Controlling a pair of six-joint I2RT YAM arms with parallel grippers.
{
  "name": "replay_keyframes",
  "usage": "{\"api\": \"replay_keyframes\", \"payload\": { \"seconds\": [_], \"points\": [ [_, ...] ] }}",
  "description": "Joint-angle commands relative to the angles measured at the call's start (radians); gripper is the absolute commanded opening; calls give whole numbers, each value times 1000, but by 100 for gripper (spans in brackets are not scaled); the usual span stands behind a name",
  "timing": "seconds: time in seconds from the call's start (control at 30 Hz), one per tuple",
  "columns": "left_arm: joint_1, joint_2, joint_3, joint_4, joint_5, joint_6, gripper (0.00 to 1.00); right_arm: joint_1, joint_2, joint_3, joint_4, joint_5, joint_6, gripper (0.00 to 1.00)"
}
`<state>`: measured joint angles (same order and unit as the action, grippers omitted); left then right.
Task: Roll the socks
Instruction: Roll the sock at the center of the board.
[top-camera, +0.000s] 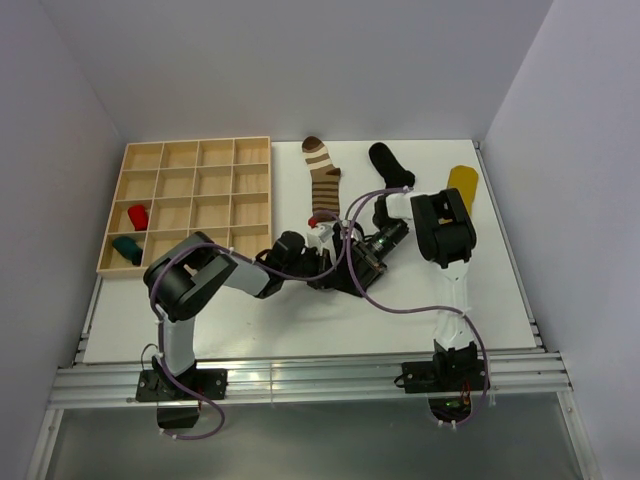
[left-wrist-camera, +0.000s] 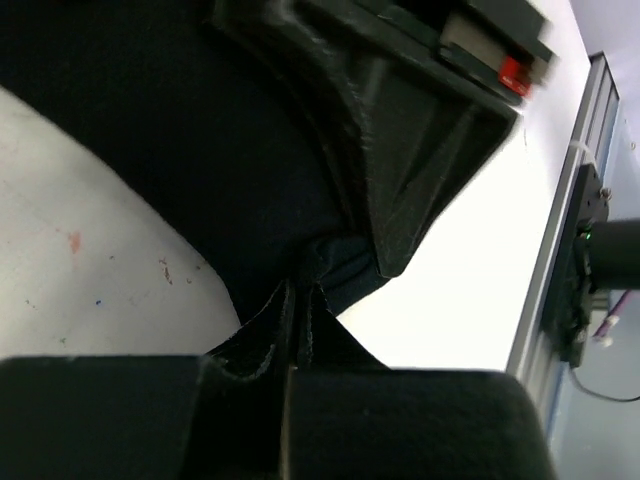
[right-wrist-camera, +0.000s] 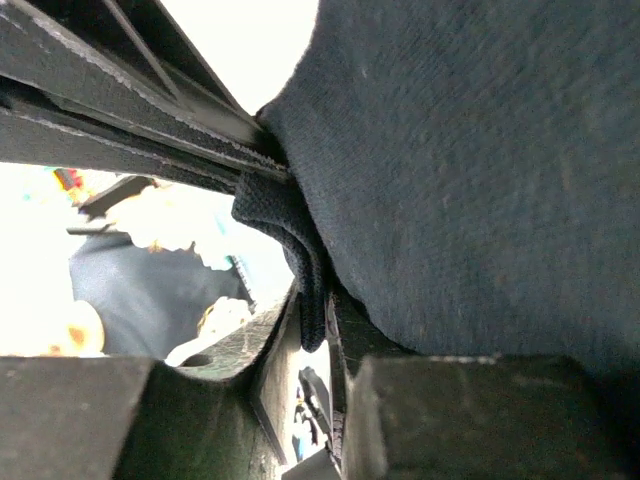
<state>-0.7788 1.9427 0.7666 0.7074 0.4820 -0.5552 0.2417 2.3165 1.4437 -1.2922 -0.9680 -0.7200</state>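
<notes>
At the table's middle both arms meet over a black sock (top-camera: 338, 277), which they mostly hide. My left gripper (left-wrist-camera: 297, 312) is shut, with a fold of that black sock (left-wrist-camera: 190, 150) pinched between its jaws. Facing it, my right gripper (right-wrist-camera: 316, 322) is shut on the sock's knitted edge (right-wrist-camera: 290, 225), and the sock's body (right-wrist-camera: 480, 150) bulges over one finger. Three other socks lie flat at the back: a brown-and-cream striped one (top-camera: 322, 180), a black one (top-camera: 390, 165) and a yellow one (top-camera: 463, 185).
A wooden compartment tray (top-camera: 215, 152) sits at the back left, holding a red bundle (top-camera: 137, 216) and a dark teal bundle (top-camera: 127, 248) in two left compartments. Purple cables loop around both arms. The table's metal rail (left-wrist-camera: 575, 230) runs along the near edge.
</notes>
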Motion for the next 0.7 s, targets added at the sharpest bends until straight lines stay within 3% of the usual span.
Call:
{"api": "replay_keyframes", "payload": {
  "seconds": [0.0, 0.27, 0.67],
  "points": [
    [-7, -28, 45, -261, -65, -67, 0, -7, -121, -54, 198, 144, 115, 22],
    [13, -21, 105, -520, -57, -198, 0, -8, -311, -166, 447, 273, 234, 40],
    [46, 15, 117, -595, 113, -324, 0, -42, -642, -359, 692, 348, 237, 40]
  ]
}}
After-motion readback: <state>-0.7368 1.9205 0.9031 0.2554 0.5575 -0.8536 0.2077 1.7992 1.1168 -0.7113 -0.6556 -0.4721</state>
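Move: Both hands start with their fingers closed on the near end of the centre black sock, the right tips some 4 cm right of the left ones and slightly nearer the base. The sock's middle lies about 6 cm ahead and 2 cm left of the right hand, and 4 cm ahead and 2 cm right of the left hand. From the right hand, the brown striped sock is roughly 28 cm ahead and 8 cm left; the white-banded black sock 27 cm ahead and 10 cm right. The right fingers open and let go of the sock's near-end cloth, then draw clear of the left fingertips, about 6 cm forward and some 4 cm right, rising slightly, while the wrist turns nearly 40 degrees so the fingers point more steeply down. The left hand keeps its pinch on the hem, rolling some 30 degrees, its top leaning forward, and easing a little back and left. ##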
